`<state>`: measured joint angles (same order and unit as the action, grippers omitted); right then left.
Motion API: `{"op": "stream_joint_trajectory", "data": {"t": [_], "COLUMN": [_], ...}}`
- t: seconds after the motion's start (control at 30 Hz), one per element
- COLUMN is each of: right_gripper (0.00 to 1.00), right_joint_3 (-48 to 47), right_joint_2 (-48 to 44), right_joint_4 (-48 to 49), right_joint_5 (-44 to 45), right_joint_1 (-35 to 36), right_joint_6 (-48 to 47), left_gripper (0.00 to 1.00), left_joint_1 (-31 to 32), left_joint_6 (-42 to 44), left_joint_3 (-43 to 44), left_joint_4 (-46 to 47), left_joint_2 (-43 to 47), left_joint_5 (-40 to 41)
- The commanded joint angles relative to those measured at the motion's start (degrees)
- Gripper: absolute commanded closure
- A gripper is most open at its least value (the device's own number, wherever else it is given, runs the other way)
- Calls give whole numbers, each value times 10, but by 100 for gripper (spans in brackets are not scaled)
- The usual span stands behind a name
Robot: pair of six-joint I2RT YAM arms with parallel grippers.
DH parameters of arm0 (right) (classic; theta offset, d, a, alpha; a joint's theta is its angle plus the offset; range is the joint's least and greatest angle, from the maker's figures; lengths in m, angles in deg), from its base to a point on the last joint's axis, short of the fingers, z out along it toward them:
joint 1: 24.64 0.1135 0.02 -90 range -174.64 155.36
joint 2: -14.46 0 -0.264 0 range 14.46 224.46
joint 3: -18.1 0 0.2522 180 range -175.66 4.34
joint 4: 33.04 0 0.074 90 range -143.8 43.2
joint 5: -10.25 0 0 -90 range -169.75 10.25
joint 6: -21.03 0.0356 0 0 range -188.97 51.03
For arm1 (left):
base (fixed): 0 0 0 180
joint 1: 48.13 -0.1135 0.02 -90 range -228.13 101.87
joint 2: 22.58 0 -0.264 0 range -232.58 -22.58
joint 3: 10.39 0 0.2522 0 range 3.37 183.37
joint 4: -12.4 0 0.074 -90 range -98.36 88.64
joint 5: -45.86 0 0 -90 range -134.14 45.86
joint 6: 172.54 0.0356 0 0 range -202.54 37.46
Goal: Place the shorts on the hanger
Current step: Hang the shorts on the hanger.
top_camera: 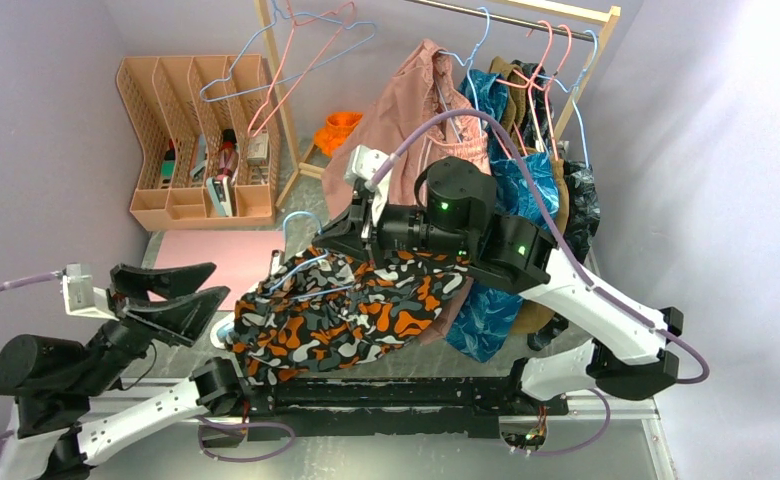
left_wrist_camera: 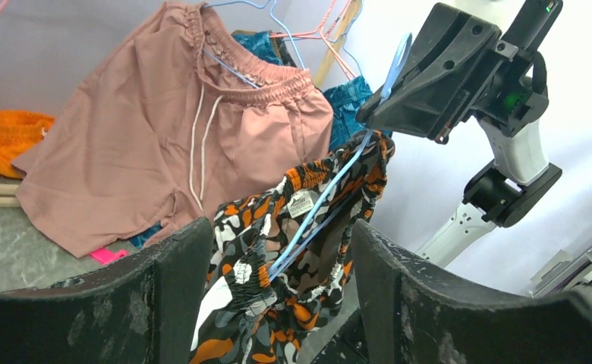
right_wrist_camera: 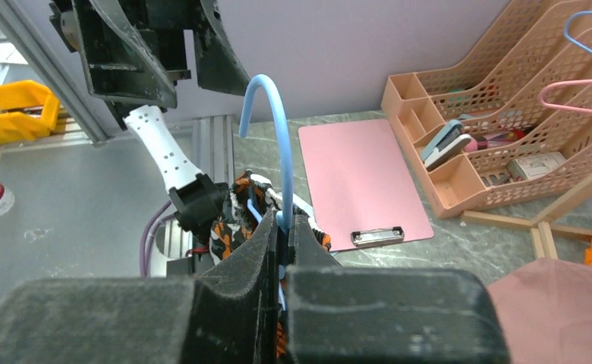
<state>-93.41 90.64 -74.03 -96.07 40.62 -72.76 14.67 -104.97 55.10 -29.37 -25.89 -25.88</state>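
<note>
The camouflage-print shorts (top_camera: 346,310) hang by their waistband from the light-blue hanger (top_camera: 294,222), above the table's near middle. My right gripper (top_camera: 338,235) is shut on the hanger's neck. In the right wrist view the hook (right_wrist_camera: 266,106) rises above the closed gripper (right_wrist_camera: 284,226), and the shorts (right_wrist_camera: 228,216) bunch below it. My left gripper (top_camera: 218,283) is open and empty, just left of the shorts. In the left wrist view its fingers (left_wrist_camera: 164,288) stand wide apart. The shorts (left_wrist_camera: 262,258) and the hanger wire (left_wrist_camera: 331,189) lie beyond the gap, not touching.
A pink clipboard (top_camera: 216,255) lies on the table at the left. A peach file organiser (top_camera: 201,140) stands behind it. The rack at the back holds dusty-pink shorts (top_camera: 416,100), a blue leaf-print garment (top_camera: 511,200) and spare hangers (top_camera: 296,50). An orange item (top_camera: 341,130) lies below.
</note>
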Motion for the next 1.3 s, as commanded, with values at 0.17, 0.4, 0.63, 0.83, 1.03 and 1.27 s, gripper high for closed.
{"op": "stream_joint_trajectory", "data": {"t": [0.17,0.4,0.63,0.83,1.03,1.27], "right_gripper": [100,100,100,100,100,100], "right_joint_3": [75,124,157,169,162,160], "right_joint_2": [-65,-88,-95,-93,-92,-94], "right_joint_4": [92,114,131,148,147,142], "right_joint_5": [165,299,376,380,367,362], "right_joint_1": [-8,-13,-17,-20,-20,-21], "right_joint_6": [67,118,173,198,217,225], "left_gripper": [31,31,27,26,26,27], "left_joint_1": [-1,-1,-1,-1,-1,-1], "left_joint_6": [-15,-70,-196,-255,-283,-352], "left_joint_3": [23,4,-3,18,32,52], "left_joint_4": [-57,-22,-43,-63,-69,-124], "left_joint_2": [-86,-101,-179,-295,-366,-411], "left_joint_5": [52,134,169,179,231,293]}}
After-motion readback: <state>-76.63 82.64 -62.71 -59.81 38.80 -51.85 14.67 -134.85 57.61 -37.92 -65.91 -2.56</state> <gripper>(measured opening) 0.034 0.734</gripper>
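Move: Ahead of the open left hand, the left end of the camouflage shorts' waistband, with one hanger arm inside it, is about 6 cm forward, 9 cm right and 8 cm below. The hanger's neck, held by the right hand, is about 9 cm forward, 17 cm right and 5 cm above the left hand. From the right hand, that waistband end lies 3 cm back, 8 cm left and 13 cm down; the pink shorts hang some 20 cm ahead, 9 cm right and slightly lower. Sinking about 12 cm while reaching forward and right about as far, the left hand closes in on the waistband end, fingers still wide open, tipping down and swinging counter-clockwise; no grip begins. The right keeps its pinch on the hanger's neck, carrying it about 9 cm forward towards the pink shorts and less to the right, dropping slightly and turning some 40 degrees clockwise, then holding. ##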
